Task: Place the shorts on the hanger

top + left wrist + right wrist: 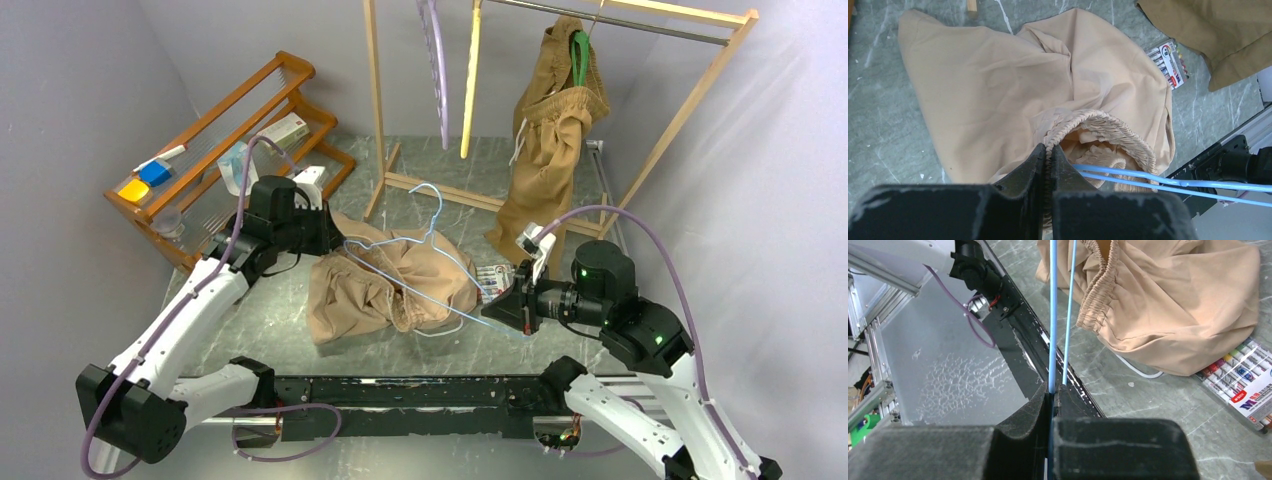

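The light tan shorts [385, 280] lie crumpled on the table's middle, elastic waistband [1108, 125] open toward the near edge. The thin light-blue hanger [420, 265] lies across them, hook toward the back. My left gripper [1049, 149] is shut on the waistband at the shorts' left side [325, 240]. My right gripper [1051, 387] is shut on the hanger's end at the shorts' right [505, 310]. The hanger's two blue wires [1060, 315] run from my right gripper past the waistband [1098, 295]; in the left wrist view they [1168, 182] reach into the waist opening.
A wooden rack [650, 60] at the back holds darker brown shorts [550, 130] on a green hanger, a lilac hanger [438, 70] and a yellow hanger [470, 80]. A marker pack [490, 278] lies right of the shorts. A wooden shelf [230, 140] stands at back left.
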Motion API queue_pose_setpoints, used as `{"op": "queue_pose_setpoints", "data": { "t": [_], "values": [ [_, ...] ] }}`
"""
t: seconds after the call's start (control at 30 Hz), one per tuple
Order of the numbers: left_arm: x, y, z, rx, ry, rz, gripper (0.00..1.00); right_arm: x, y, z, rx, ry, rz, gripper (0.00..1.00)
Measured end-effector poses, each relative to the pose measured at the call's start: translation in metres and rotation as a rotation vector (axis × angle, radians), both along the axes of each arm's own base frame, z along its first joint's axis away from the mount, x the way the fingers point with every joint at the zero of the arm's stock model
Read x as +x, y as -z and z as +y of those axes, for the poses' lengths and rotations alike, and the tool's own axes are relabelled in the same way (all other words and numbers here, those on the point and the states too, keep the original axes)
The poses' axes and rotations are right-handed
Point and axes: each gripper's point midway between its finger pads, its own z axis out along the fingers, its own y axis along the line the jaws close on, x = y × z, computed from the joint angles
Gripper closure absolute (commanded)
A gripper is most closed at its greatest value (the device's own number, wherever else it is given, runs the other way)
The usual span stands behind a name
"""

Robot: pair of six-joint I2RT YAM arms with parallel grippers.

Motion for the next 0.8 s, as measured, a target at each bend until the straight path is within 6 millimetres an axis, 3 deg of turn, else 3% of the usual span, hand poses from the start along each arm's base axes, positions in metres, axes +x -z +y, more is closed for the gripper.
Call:
{"op": "queue_pose_setpoints", "data": {
  "t": [0.17,0.47,0.8],
  "values": [
    [-0.005,-0.009,-0.001,-0.013,0.024,-0.012,0.93,-0.001,0.007,0.002,-0.016,-0.03,0.003,1.0],
    [-0.021,-0.063,-0.015,-0.108,0.132,-0.129,0.93,0.005,0.027,0.011,-0.032,-0.078,0.003,1.0],
    [-0.039,-0.079,-0.034,-0.238,0.221,-0.086,0.93,0.029,0.026,0.029,0.036,-0.076,-0.088,1.0]
  ]
}}
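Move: The waistband is already pinched in the left hand's shut fingers. The left end of the blue hanger lies about 2 cm to that hand's right and 2 cm below, and the waistband opening's middle 4 cm back, 8 cm right and 7 cm down. For the right hand, which grips the hanger's right side, that opening lies some 13 cm ahead, 18 cm left and 15 cm below; the marker pack is about 16 cm ahead, 5 cm right and 26 cm below. The waistband edge is drawn up about 8 cm by the left hand, which also comes back and to the right some 4 cm each way, over the hanger's left end, swinging clockwise and rolling its left side down. The hanger, still gripped in the right hand, first sinks 2–3 cm, then slides about 3 cm forward and 3 cm left into the opening. Both grippers stay shut. ##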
